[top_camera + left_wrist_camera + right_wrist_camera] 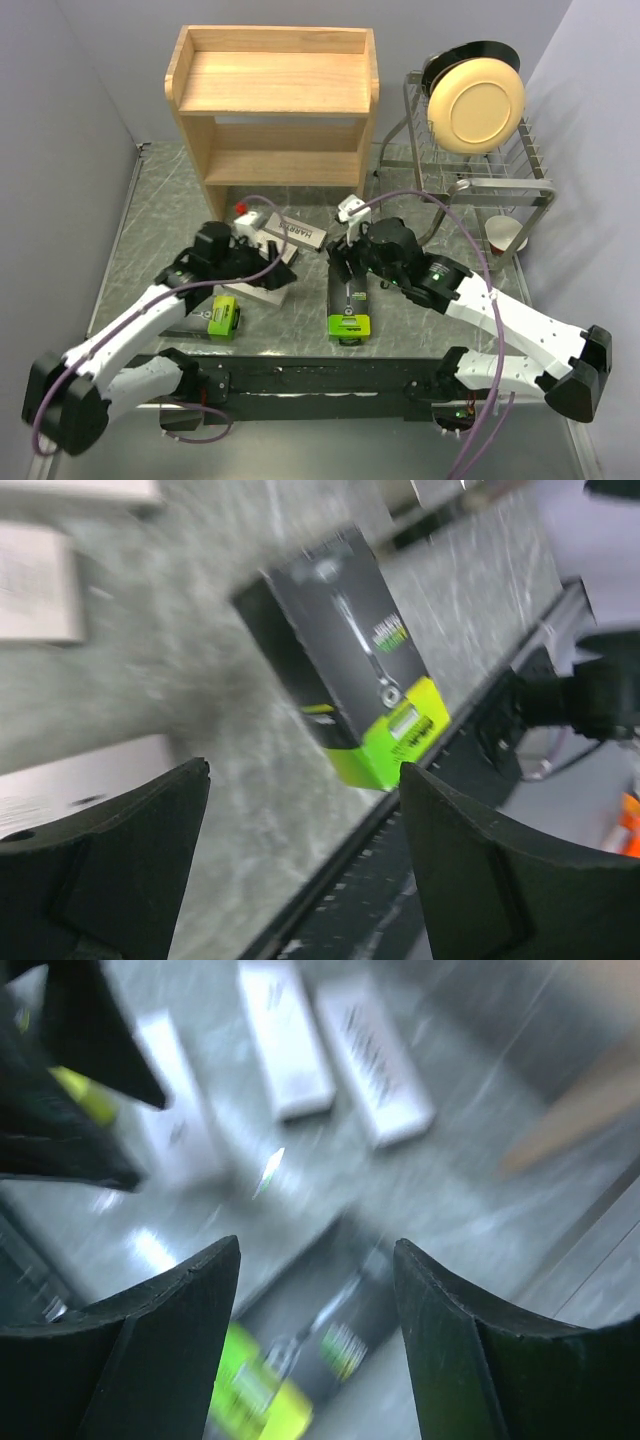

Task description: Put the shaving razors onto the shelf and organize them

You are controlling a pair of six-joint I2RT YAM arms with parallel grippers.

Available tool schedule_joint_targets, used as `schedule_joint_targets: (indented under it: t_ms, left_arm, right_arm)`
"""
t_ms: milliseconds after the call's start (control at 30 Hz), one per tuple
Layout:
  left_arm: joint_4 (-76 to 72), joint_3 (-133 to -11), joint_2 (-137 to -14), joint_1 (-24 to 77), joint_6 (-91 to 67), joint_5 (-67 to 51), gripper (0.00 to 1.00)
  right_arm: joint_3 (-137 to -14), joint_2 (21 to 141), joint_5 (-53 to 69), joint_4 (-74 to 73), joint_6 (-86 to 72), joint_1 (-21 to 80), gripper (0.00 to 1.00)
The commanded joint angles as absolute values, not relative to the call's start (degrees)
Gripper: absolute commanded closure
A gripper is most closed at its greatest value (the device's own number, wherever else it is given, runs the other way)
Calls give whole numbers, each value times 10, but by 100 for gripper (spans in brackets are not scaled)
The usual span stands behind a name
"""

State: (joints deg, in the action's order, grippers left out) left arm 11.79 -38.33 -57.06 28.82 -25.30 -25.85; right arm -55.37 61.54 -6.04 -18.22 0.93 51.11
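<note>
The wooden shelf [270,90] stands at the back of the table, both tiers bare. Three white razor boxes lie in front of it: one [300,232] angled by the shelf foot, one [255,220] beside it, one [262,290] under my left arm. A black-and-green razor pack [222,318] lies front left and another [350,300] front centre. My left gripper [305,860] is open and empty above the table, with a black-and-green pack [350,650] ahead of it. Open and empty too, my right gripper [318,1260] hovers over the centre pack [300,1360].
A wire dish rack [480,180] with a cream plate [475,100] and a cup [505,235] stands at the back right. A black rail [300,375] runs along the front edge. Grey walls close in on both sides.
</note>
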Motion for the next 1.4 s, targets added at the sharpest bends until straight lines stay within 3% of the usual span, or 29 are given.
schedule_joint_targets:
  t_ms: [0,433,567,833,1200,1367]
  left_arm:
    - [14,-377,-640,349,-352,-260,19]
    - [-5,-517,-910,415,-491,-225,26]
    - [40,-539,-961,418,-515,-211,33]
    - [59,-433,-922,403,-547,-174,51]
    - [10,-306,-875,303,-498,-150,59]
    - [-26,-262,-852,292,-476,-148,74]
  right_arm:
    - [-541,584,-17,-322,-119,507,30]
    - [-459,532,-81,-361,-333,494,30]
    - [-430,524,-57,-377,-384,466,28]
    - [-347,526,11,-292,-425,454,28]
    - [-287,571,51,-124,-466,454,28]
    - [-266,605,54,-51,-483,454,28]
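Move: The black-and-green razor box lies about 15 cm to the right of my left hand, 2 cm back and 14 cm below. From my right hand it is some 5 cm back, 2 cm left and 21 cm down. The nearest white box is 8 cm left and 1 cm ahead of my left hand; the HARRY'S box sits 15 cm ahead of that hand and 3 cm right, both about 15 cm below. I swing my left hand some 11 cm right and 12 cm down onto the razor box's left edge, tipping it about 30 degrees and narrowing the fingers, then draw it 8 cm back left against that edge. My right hand, still open, drops 16 cm and comes back and right to the box's near right corner, tipping steeply down, then presses in 4 cm leftward. ##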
